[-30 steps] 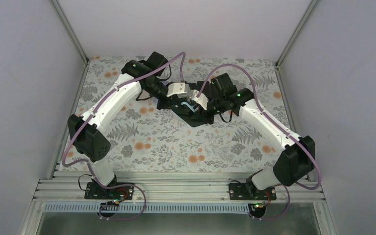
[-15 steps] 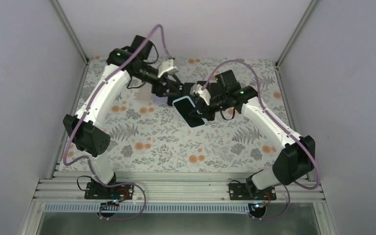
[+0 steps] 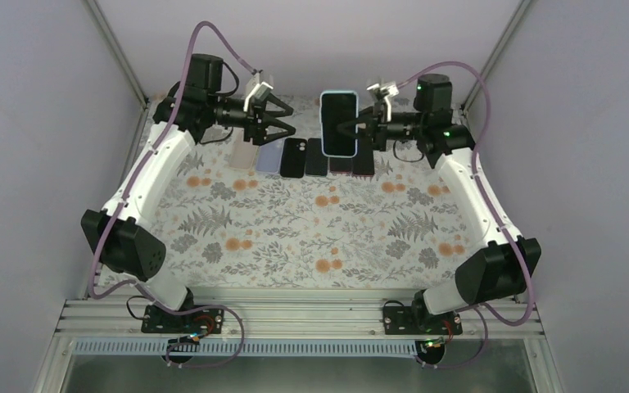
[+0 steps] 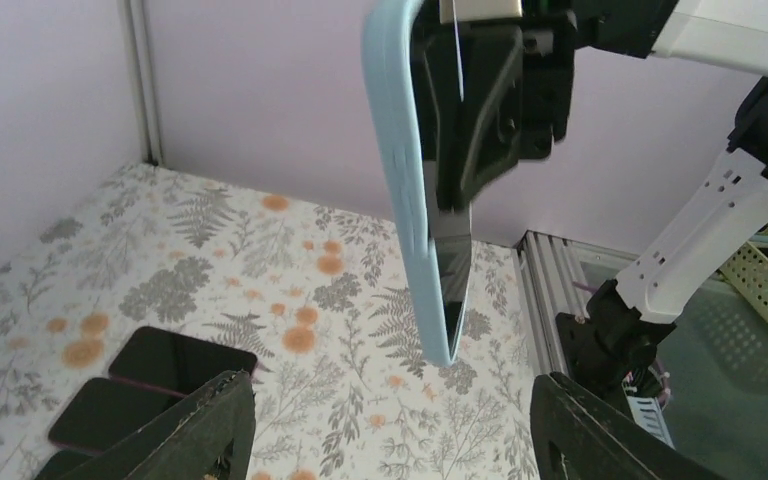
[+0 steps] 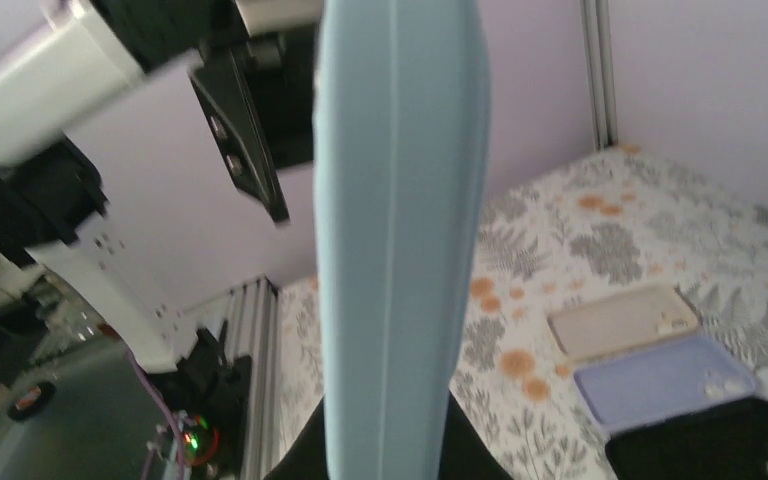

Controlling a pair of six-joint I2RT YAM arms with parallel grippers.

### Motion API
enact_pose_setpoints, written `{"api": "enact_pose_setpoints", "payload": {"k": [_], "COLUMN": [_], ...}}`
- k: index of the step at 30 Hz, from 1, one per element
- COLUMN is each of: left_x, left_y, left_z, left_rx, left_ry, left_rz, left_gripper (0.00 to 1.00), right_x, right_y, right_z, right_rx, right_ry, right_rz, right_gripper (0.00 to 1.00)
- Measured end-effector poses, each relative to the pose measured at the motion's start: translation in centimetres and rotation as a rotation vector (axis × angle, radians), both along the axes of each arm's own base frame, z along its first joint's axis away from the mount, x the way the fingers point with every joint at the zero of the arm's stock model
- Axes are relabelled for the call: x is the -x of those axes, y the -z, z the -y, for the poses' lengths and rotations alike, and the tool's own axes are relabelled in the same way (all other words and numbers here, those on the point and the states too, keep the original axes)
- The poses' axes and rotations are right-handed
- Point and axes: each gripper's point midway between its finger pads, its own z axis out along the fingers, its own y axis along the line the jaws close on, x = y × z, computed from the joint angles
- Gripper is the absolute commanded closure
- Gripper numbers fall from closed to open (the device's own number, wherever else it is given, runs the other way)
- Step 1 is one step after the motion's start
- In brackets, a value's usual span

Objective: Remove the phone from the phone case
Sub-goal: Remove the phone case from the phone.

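The phone (image 3: pixel 338 124), dark screen facing the camera, sits in a light blue phone case (image 3: pixel 323 123) and hangs upright above the back of the table. My right gripper (image 3: pixel 355 128) is shut on its right edge. In the right wrist view the case's blue side (image 5: pixel 400 250) fills the middle, with my right gripper (image 5: pixel 380 452) closed round it. My left gripper (image 3: pixel 277 123) is open a little to the left, apart from the phone. The left wrist view shows the case (image 4: pixel 400 200) edge-on above the open left gripper (image 4: pixel 395 440), and the screen (image 4: pixel 455 270) faces right.
A row lies on the floral table (image 3: pixel 295 237) at the back: a beige case (image 3: pixel 242 152), a lavender case (image 3: pixel 269 154), a black case (image 3: pixel 293 157) and dark phones (image 3: pixel 317 157). Grey walls (image 3: pixel 41 123) close in three sides.
Both arms rose from the table's middle to the back. The left gripper opened and drew away to the left. The right gripper shut on the cased phone and lifted it upright.
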Motion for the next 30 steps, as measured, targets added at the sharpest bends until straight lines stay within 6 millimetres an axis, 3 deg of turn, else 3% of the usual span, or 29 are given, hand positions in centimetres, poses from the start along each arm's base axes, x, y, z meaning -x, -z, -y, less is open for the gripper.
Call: {"api": "enact_pose_setpoints", "payload": {"k": [3, 7, 17, 22, 30], "left_x": [0.2, 0.9, 3.9, 3.7, 2.9], "left_y": [0.1, 2.7, 2.7, 2.4, 3.4], "left_z": [0.3, 1.0, 6.4, 6.4, 6.4], "left_rx": [0.037, 0.061, 0.087, 0.103, 0.090], "left_ry": [0.007, 0.006, 0.136, 0.133, 0.085], "left_rz": [0.000, -0.068, -0.086, -0.087, -0.109], "left_gripper": [0.31, 0.34, 0.49, 0.55, 0.61], "right_x": [-0.5, -0.4, -0.7, -0.8, -0.7], "right_y": [-2.3, -3.9, -3.3, -2.8, -3.1], "right_z": [0.6, 0.6, 0.4, 0.4, 0.4], "right_rx": [-0.074, -0.141, -0.188, -0.195, -0.209], "right_ry": [-0.006, -0.037, -0.032, -0.029, -0.032], "right_rz": [-0.014, -0.058, -0.206, -0.245, -0.253], "right_gripper": [0.96, 0.96, 0.96, 0.96, 0.96]}}
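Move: Gripped upright by the right hand, the phone case with the phone in it has its middle about 11 cm to the left hand's right, roughly level in depth and height. Some 35 cm below and 12 cm ahead lie the black case, nearly in line with the left hand, and a dark phone 6 cm to its right. From the right hand the held case's middle is only 2 cm left. Reaching right for the lower left corner of the held phone case, the left hand dips about 3 cm, then slides some 6 cm right and a little back, its wide fingers closing partway until they straddle the corner, one on the screen side; contact can't be made out. The right hand keeps its pinch, rises about 4 cm and then turns the screen about 20 degrees more upward. ##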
